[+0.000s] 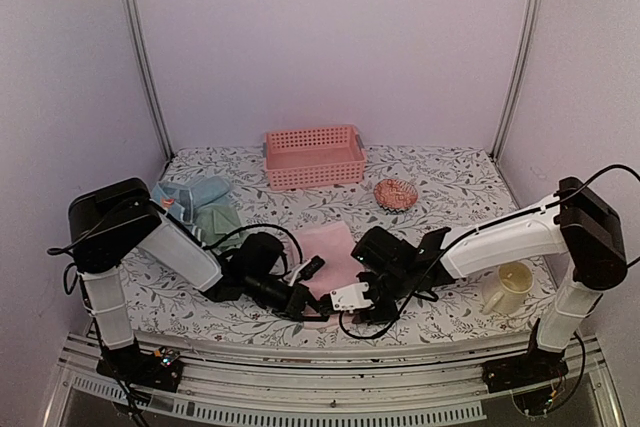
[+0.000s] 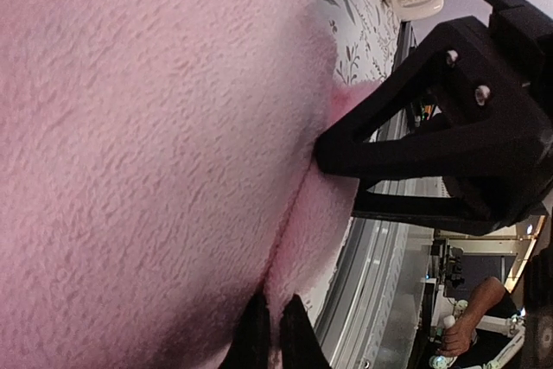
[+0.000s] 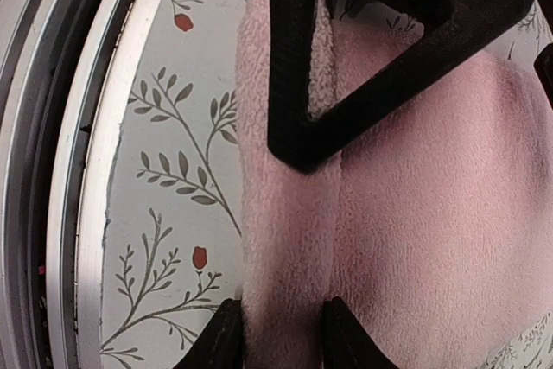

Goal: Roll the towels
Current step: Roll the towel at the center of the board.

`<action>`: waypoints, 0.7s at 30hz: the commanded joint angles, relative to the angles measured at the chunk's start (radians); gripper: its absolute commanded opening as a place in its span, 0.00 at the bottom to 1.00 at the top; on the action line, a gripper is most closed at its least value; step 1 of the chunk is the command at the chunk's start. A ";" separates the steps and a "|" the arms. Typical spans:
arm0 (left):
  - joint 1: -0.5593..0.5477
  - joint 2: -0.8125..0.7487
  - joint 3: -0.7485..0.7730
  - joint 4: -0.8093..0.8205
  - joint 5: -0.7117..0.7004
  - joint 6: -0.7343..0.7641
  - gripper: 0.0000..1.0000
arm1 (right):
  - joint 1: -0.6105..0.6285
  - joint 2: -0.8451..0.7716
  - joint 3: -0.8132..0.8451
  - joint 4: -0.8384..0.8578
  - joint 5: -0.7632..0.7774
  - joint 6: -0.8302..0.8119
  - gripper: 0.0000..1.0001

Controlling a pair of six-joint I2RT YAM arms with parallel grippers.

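The pink towel [image 1: 330, 247] lies near the table's front edge, and its near edge is turned up into a narrow fold [image 3: 289, 239]. My left gripper [image 2: 275, 330] is shut on that fold, pinching a ridge of pink cloth [image 2: 155, 127] between its tips. From the other side, my right gripper [image 3: 283, 334] stands open with one finger on each side of the same fold. In the top view both grippers, left [image 1: 312, 305] and right [image 1: 345, 299], meet at the towel's front edge. The spotted blue towel [image 1: 180, 197], light blue towel [image 1: 210, 187] and sage green towel [image 1: 218, 219] lie heaped at the left.
A pink slatted basket [image 1: 314, 157] stands at the back centre. A small reddish round object [image 1: 396, 193] sits to its right. A cream cup [image 1: 507, 290] stands at the front right near the right arm's base. The metal table rail [image 3: 78, 170] runs just beside the fold.
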 commanded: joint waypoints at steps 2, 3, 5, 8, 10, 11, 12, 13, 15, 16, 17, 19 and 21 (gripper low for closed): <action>0.012 0.024 -0.023 -0.053 -0.033 -0.007 0.00 | 0.006 0.043 -0.014 0.037 0.051 -0.020 0.22; 0.012 0.021 -0.021 -0.057 -0.035 0.001 0.00 | 0.006 0.048 -0.013 0.026 0.036 -0.020 0.13; 0.011 -0.002 -0.021 -0.066 -0.037 0.036 0.00 | 0.004 0.061 0.004 -0.021 -0.019 -0.020 0.07; 0.008 -0.102 -0.056 -0.102 -0.123 0.112 0.12 | -0.029 0.084 0.068 -0.146 -0.205 -0.008 0.04; -0.005 -0.205 -0.098 -0.120 -0.216 0.173 0.19 | -0.065 0.114 0.122 -0.241 -0.330 0.007 0.04; -0.021 -0.257 -0.120 -0.134 -0.277 0.209 0.22 | -0.087 0.134 0.153 -0.293 -0.389 0.009 0.03; -0.045 -0.311 -0.141 -0.151 -0.351 0.253 0.25 | -0.105 0.157 0.179 -0.355 -0.444 0.011 0.03; -0.078 -0.363 -0.164 -0.157 -0.417 0.298 0.27 | -0.126 0.185 0.213 -0.400 -0.493 0.010 0.03; -0.158 -0.444 -0.217 -0.141 -0.554 0.383 0.29 | -0.170 0.252 0.284 -0.488 -0.583 -0.001 0.03; -0.198 -0.472 -0.245 -0.128 -0.615 0.418 0.29 | -0.191 0.287 0.322 -0.538 -0.630 -0.008 0.03; -0.228 -0.490 -0.267 -0.121 -0.669 0.441 0.30 | -0.212 0.331 0.361 -0.591 -0.677 -0.025 0.03; -0.280 -0.509 -0.300 -0.104 -0.739 0.482 0.30 | -0.247 0.444 0.449 -0.711 -0.749 -0.052 0.03; -0.339 -0.510 -0.299 -0.101 -0.799 0.559 0.29 | -0.271 0.531 0.529 -0.804 -0.801 -0.088 0.03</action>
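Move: The rolled near edge of the pink towel runs crosswise between the two grippers, its middle about 2 cm to the right of the left fingers, which are shut on it, and some 3 cm to the left of the right fingers, which straddle it open and roughly 1 cm above. The flat part lies about 10 cm ahead of the left hand and 2 cm to its right. The mug stands some 30 cm to the right of the right hand and 4 cm farther out. Sink the right gripper about 1 cm and close it on the towel's rolled edge, then, almost in place, keep the pinch and turn the wrist some 40 degrees so its top goes over forward, towards the flat part. As the right fingers close, open the left ones, let go of the roll, draw that hand left and up, then back, about 7 cm in all, untwisting the wrist by some 40 degrees the other way. ##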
